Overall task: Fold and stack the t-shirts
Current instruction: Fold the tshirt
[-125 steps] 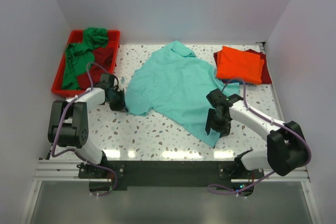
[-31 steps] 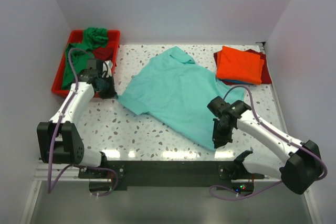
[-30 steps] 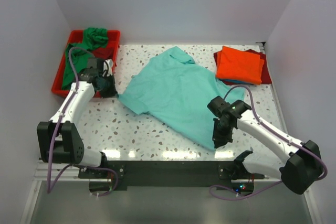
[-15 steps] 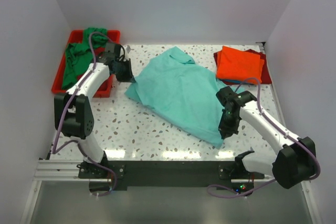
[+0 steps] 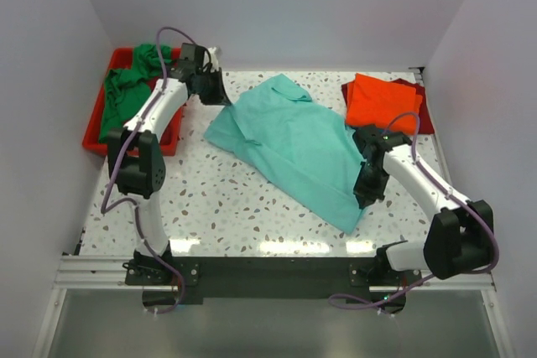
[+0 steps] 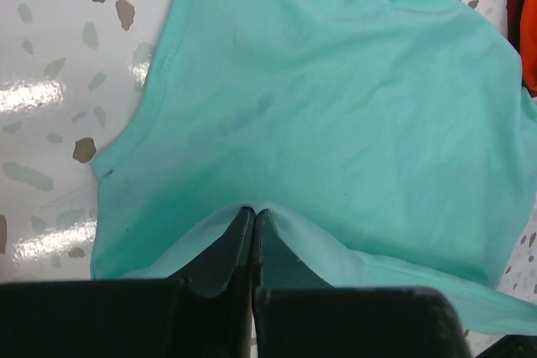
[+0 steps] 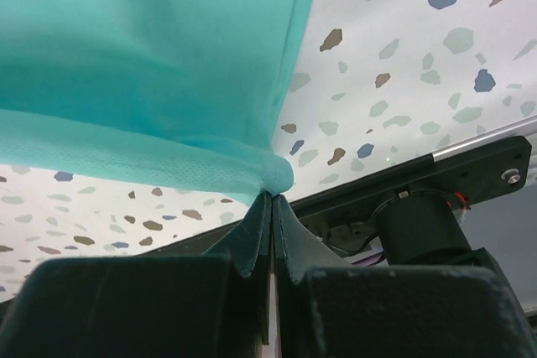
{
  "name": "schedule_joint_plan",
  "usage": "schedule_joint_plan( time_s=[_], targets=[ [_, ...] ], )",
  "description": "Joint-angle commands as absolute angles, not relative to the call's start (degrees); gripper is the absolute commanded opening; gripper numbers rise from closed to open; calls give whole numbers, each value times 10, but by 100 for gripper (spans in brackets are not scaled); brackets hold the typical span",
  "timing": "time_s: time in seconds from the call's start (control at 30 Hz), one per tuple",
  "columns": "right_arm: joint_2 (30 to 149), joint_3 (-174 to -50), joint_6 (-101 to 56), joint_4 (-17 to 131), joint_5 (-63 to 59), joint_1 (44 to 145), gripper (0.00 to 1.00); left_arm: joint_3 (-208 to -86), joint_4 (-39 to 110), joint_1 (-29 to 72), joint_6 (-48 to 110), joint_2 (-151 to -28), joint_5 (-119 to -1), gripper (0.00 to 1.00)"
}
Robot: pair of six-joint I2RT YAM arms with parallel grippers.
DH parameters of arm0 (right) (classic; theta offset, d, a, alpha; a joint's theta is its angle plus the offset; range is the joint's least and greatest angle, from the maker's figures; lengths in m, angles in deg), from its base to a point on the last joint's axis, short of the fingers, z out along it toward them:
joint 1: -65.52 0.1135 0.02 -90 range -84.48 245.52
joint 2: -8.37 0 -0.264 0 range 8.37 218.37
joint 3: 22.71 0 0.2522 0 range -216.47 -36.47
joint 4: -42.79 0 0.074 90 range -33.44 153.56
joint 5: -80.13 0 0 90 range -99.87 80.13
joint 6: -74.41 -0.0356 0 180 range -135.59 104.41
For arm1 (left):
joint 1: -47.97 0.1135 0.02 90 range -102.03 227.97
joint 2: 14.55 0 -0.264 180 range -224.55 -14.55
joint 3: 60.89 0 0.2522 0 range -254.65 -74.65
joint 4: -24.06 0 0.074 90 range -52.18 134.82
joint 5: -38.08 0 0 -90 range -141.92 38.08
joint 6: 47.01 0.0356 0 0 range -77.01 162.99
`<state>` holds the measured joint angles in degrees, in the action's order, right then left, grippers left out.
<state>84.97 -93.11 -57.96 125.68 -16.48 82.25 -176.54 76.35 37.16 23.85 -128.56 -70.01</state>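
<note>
A light teal t-shirt (image 5: pixel 294 144) lies stretched diagonally across the speckled table. My left gripper (image 5: pixel 220 94) is at its far left corner, beside the red tray, and is shut on the cloth. The left wrist view shows the teal t-shirt (image 6: pixel 336 106) bunched over the closed tips of the left gripper (image 6: pixel 253 211). My right gripper (image 5: pixel 367 194) is shut on the near right hem. In the right wrist view the hem of the teal t-shirt (image 7: pixel 151 56) hangs pinched in the right gripper (image 7: pixel 270 196), lifted off the table. A folded orange t-shirt (image 5: pixel 382 102) lies on a dark red one (image 5: pixel 425 115) at the back right.
The red tray (image 5: pixel 95 136) stands at the back left with a crumpled green t-shirt (image 5: pixel 126 94) in it. White walls close in the left, back and right sides. The right arm's base (image 7: pixel 419 224) and the table's front rail lie in front of the right gripper.
The left gripper has carried its corner of the teal t-shirt up and toward the back, beside the tray. The right gripper has moved back and right with the hem, and the shirt has drawn taut.
</note>
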Motion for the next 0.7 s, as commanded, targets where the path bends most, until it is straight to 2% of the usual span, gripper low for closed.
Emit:
schedule_joint_plan(
  time_s=[0.0,0.3,0.67],
  targets=[
    [864,-961,-563,1244,-181,804,0,-1816,755,367,232,-1309,-725,0],
    [923,-1006,-545,1222,-179,771,0,-1848,709,353,233,-1355,-758,0],
    [932,-1016,-538,1234,-195,750,0,-1914,691,336,226,-1405,-749,0]
  ],
)
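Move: The teal t-shirt's folded-back far flap lies about 10 cm ahead of the left hand, 18 cm to its right and 14 cm below; the red bin is centred some 31 cm to the hand's left and 5 cm farther out. For the right hand, which holds the other end of the lifted edge, the shirt's right end lies roughly 20 cm straight ahead and 9 cm below. The orange stack is about 33 cm ahead and 8 cm right. The t-shirt's lifted near edge, still pinched at both ends, is carried on over the cloth lying beneath it. The left hand takes its end right and forward, about 7 cm in all, towards the far flap, staying nearly level; the right hand takes its end some 5 cm forward towards the stack side, slightly to the right, nearly all of that in the first half before it slows almost to a stop. Both grippers stay shut. ##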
